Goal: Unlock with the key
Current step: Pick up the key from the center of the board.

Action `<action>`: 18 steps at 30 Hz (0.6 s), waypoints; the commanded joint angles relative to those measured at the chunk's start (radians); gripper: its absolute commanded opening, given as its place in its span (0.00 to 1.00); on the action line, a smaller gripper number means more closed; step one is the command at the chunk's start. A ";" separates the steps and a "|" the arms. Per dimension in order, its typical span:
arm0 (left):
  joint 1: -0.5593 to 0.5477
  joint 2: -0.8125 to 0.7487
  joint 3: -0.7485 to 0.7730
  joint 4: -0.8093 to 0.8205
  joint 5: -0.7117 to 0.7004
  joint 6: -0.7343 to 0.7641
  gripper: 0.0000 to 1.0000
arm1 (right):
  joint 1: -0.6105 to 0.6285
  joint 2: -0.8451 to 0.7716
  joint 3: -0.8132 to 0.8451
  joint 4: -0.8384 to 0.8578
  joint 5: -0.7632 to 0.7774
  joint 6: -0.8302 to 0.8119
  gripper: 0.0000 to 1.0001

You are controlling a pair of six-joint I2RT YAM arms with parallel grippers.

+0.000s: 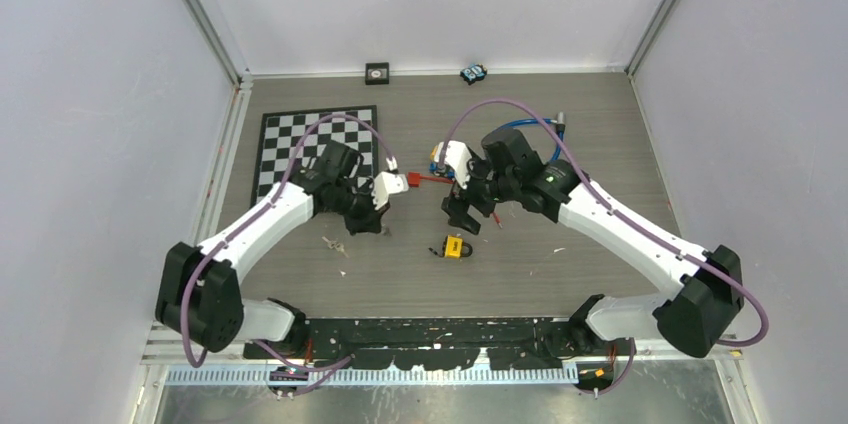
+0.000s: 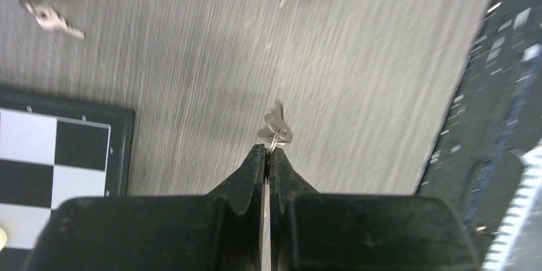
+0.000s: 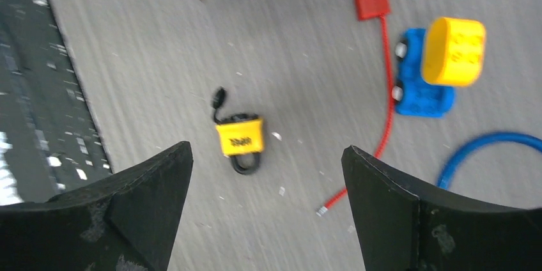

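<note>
A small yellow padlock (image 1: 455,246) with a black shackle lies on the grey table between the two arms; it also shows in the right wrist view (image 3: 240,138). My left gripper (image 2: 266,149) is shut on the ring of a silver key bunch (image 2: 275,129) and holds it above the table, left of the padlock (image 1: 368,226). My right gripper (image 3: 267,159) is open and empty, hovering above and just behind the padlock (image 1: 462,219).
A red cable lock (image 3: 372,2) with its red cable and own keys (image 2: 48,16) lies behind the padlock. A blue toy car with a yellow cylinder (image 3: 452,50) sits beside it, with a blue cable (image 1: 530,129). A chessboard (image 1: 300,139) lies at the left.
</note>
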 commanded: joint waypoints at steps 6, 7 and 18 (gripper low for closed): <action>-0.003 -0.058 0.152 -0.054 0.422 -0.242 0.00 | 0.000 0.175 0.098 0.089 -0.413 0.183 0.80; -0.003 -0.050 0.161 -0.045 0.453 -0.266 0.00 | 0.000 0.187 0.112 0.090 -0.430 0.193 0.79; -0.002 0.034 0.173 0.159 0.663 -0.569 0.00 | 0.000 0.274 0.195 0.045 -0.589 0.193 0.70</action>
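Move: The key, still pinched in the left gripper and clear of the table, lies about 15 cm to the left of the open right gripper, 2 cm back and 11 cm lower. From the left hand, the right gripper is roughly 17 cm to the right, 2 cm ahead and 9 cm up. The yellow padlock lies 15 cm to the left hand's right, level with it and 7 cm down; the loose keys lie 11 cm to its left, 1 cm ahead and 8 cm down. Raise the left gripper about 11 cm while carrying the key right and a little back, swinging its fingers up towards level and rolling the wrist, jaws kept shut. Bring the right gripper some 7 cm left and slightly back towards the key, dipping briefly then rising again, rolling it about 25 degrees and partly narrowing its open fingers without gripping. ##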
